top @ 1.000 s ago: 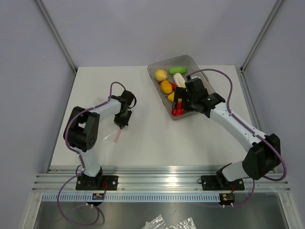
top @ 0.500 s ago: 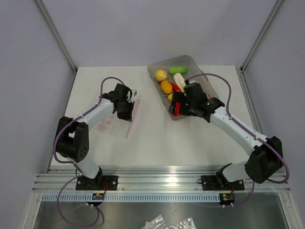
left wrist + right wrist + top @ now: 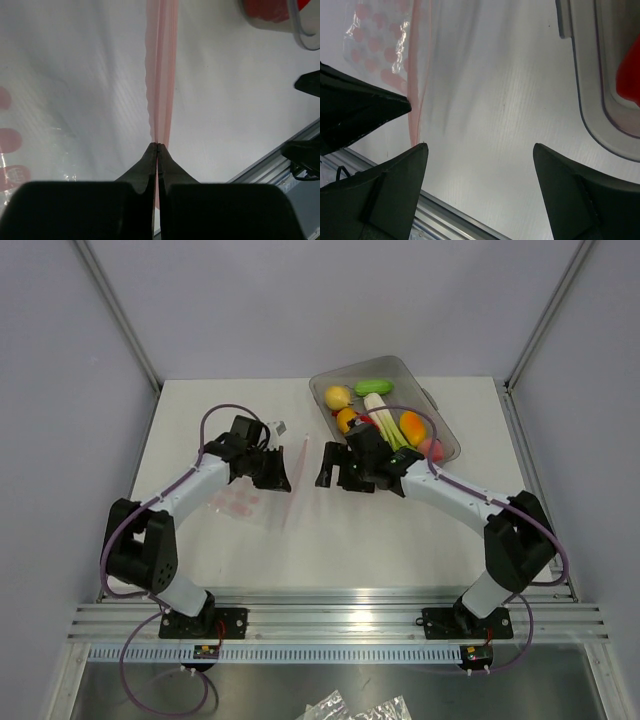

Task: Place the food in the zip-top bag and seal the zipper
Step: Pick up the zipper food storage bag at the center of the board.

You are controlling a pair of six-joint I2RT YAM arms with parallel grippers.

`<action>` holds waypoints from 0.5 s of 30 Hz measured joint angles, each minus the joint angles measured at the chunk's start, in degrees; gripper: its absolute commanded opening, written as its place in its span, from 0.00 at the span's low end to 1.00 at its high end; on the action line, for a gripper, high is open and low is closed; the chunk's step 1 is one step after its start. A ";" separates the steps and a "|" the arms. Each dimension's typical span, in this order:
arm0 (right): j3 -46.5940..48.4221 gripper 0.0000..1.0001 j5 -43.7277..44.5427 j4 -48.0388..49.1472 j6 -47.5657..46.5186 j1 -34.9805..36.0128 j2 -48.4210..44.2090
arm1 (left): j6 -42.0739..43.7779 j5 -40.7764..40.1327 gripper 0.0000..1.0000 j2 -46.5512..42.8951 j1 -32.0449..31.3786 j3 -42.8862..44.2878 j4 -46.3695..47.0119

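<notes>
The zip-top bag [image 3: 245, 502] is clear and left of centre, its zipper edge held up off the table, its pink print [image 3: 375, 45] showing. Its zipper [image 3: 161, 75] is a pink strip running both ways from my left gripper [image 3: 158, 145], which is shut at about the strip's middle. In the top view the left gripper [image 3: 272, 472] sits at the bag's right edge, by the zipper [image 3: 292, 490]. My right gripper [image 3: 479, 146] hangs open and empty over bare table just right of the zipper [image 3: 415, 90], also seen as the right gripper [image 3: 328, 472]. The food stays in the tray: yellow [image 3: 338, 397], green [image 3: 374, 387], orange [image 3: 412, 426].
The grey translucent tray [image 3: 355, 367] stands at the back right, its rounded corner [image 3: 590, 100] close to my right gripper. A red piece [image 3: 627, 75] lies inside it. The aluminium rail [image 3: 340, 620] runs along the table's near edge.
My left gripper has swung right and away from the base, dragging the bag's zipper edge with it. My right gripper has left the tray empty and moved left toward the bag.
</notes>
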 measured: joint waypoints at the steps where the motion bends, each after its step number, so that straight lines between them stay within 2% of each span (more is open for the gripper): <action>1: 0.50 0.93 -0.02 0.70 0.22 0.00 0.98 | -0.48 0.31 0.00 -0.59 0.04 0.00 0.28; 8: 6.56 0.94 -1.11 2.38 0.42 0.00 7.21 | -2.23 1.03 0.00 -4.37 0.20 0.00 1.33; 15: 9.18 0.94 -2.69 3.52 1.14 0.00 9.86 | -2.91 1.42 0.00 -4.57 0.31 0.00 1.51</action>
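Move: The bag's pink zip edge is already pinched in the left fingers. Its free stretch lies roughly 4 cm ahead and 2 cm right of the left hand, and about 4 cm ahead, 8 cm left and 3 cm below the open right hand. The dotted panel sags some 12 cm left of the left hand and 4 cm back. The red pepper sits about 10 cm right and 3 cm ahead of the right hand. The zip edge stays pinched in the shut left fingers, which carry it up about 3 cm and then hold still with hardly any tilt. Meanwhile the right hand, fingers kept wide open, slides level to the left and forward, about 5 cm in all, towards the free stretch just beyond the left fingertips, slowing at the end without closing. ##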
